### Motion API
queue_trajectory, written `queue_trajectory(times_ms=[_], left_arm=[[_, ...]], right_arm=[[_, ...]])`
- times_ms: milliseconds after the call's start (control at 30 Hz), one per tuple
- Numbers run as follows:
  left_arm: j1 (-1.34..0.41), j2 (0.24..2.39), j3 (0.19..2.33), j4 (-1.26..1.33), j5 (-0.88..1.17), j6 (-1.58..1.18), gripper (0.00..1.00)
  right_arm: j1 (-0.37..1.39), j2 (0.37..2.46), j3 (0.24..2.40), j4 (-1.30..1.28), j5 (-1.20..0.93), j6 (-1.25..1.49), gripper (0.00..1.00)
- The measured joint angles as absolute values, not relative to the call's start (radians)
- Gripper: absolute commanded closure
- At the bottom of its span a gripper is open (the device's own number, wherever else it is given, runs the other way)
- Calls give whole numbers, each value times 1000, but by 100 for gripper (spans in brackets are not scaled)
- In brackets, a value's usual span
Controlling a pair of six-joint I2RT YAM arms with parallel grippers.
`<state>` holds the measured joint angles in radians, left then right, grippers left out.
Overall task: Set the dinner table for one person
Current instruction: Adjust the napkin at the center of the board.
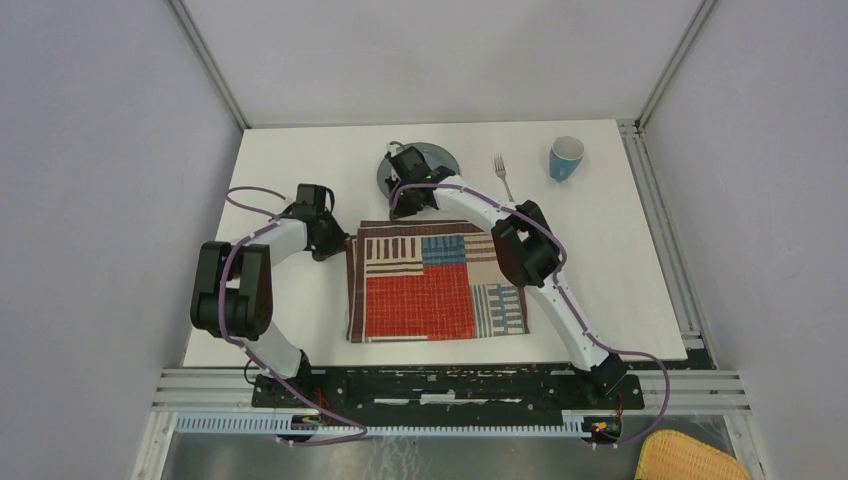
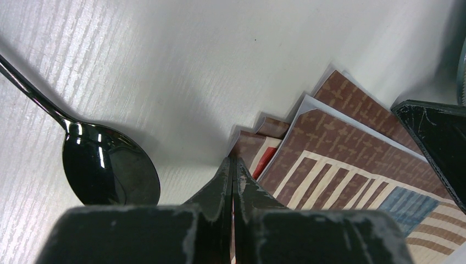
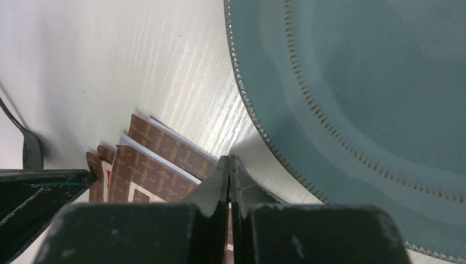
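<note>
The dinner table [image 1: 290,160] is a white top with a striped patchwork placemat [image 1: 430,285] at its middle. My left gripper [image 1: 335,245] is at the mat's far left corner, shut, its tips [image 2: 233,160] pinching the bunched, pleated cloth [image 2: 351,165]. A shiny spoon [image 2: 110,170] lies just left of it. My right gripper [image 1: 400,208] is shut at the mat's far edge [image 3: 159,148], tips [image 3: 228,158] on the cloth, right beside a teal plate [image 3: 373,82]. The plate [image 1: 440,160] is partly hidden by the right wrist.
A fork [image 1: 503,175] lies right of the plate and a blue cup [image 1: 566,158] stands at the far right. Metal rails [image 1: 660,240] edge the table's right side. A yellow woven thing [image 1: 690,460] sits off the table at the near right.
</note>
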<state>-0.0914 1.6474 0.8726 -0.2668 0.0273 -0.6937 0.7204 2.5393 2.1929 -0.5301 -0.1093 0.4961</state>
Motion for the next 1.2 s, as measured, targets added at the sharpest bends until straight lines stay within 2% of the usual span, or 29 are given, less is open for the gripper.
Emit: queue_trajectory(times_ms=[933,1200], left_arm=[[-91,1675,911,-297,31,-694,98],[-114,1593,975,-381,-109,-662,98]], right_arm=[[802,2418,1937,-359,-138,527,99],[812,2417,1937,-361,-137,527,99]])
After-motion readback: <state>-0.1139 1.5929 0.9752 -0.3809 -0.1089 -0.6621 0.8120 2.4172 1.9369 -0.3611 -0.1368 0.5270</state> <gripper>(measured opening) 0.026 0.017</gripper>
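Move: The napkin's middle lies about 16 cm back from the right hand and 10 cm to its right, some 2 cm below. The plate's centre is roughly 10 cm ahead of that hand and 5 cm right, about as low. From the left hand, the napkin's middle is about 11 cm back and 21 cm right; the spoon's bowl lies 4 cm back and 6 cm left of the left hand. Closed right fingers drag the napkin's far edge back about 6 cm and left; the left hand finally lifts. ##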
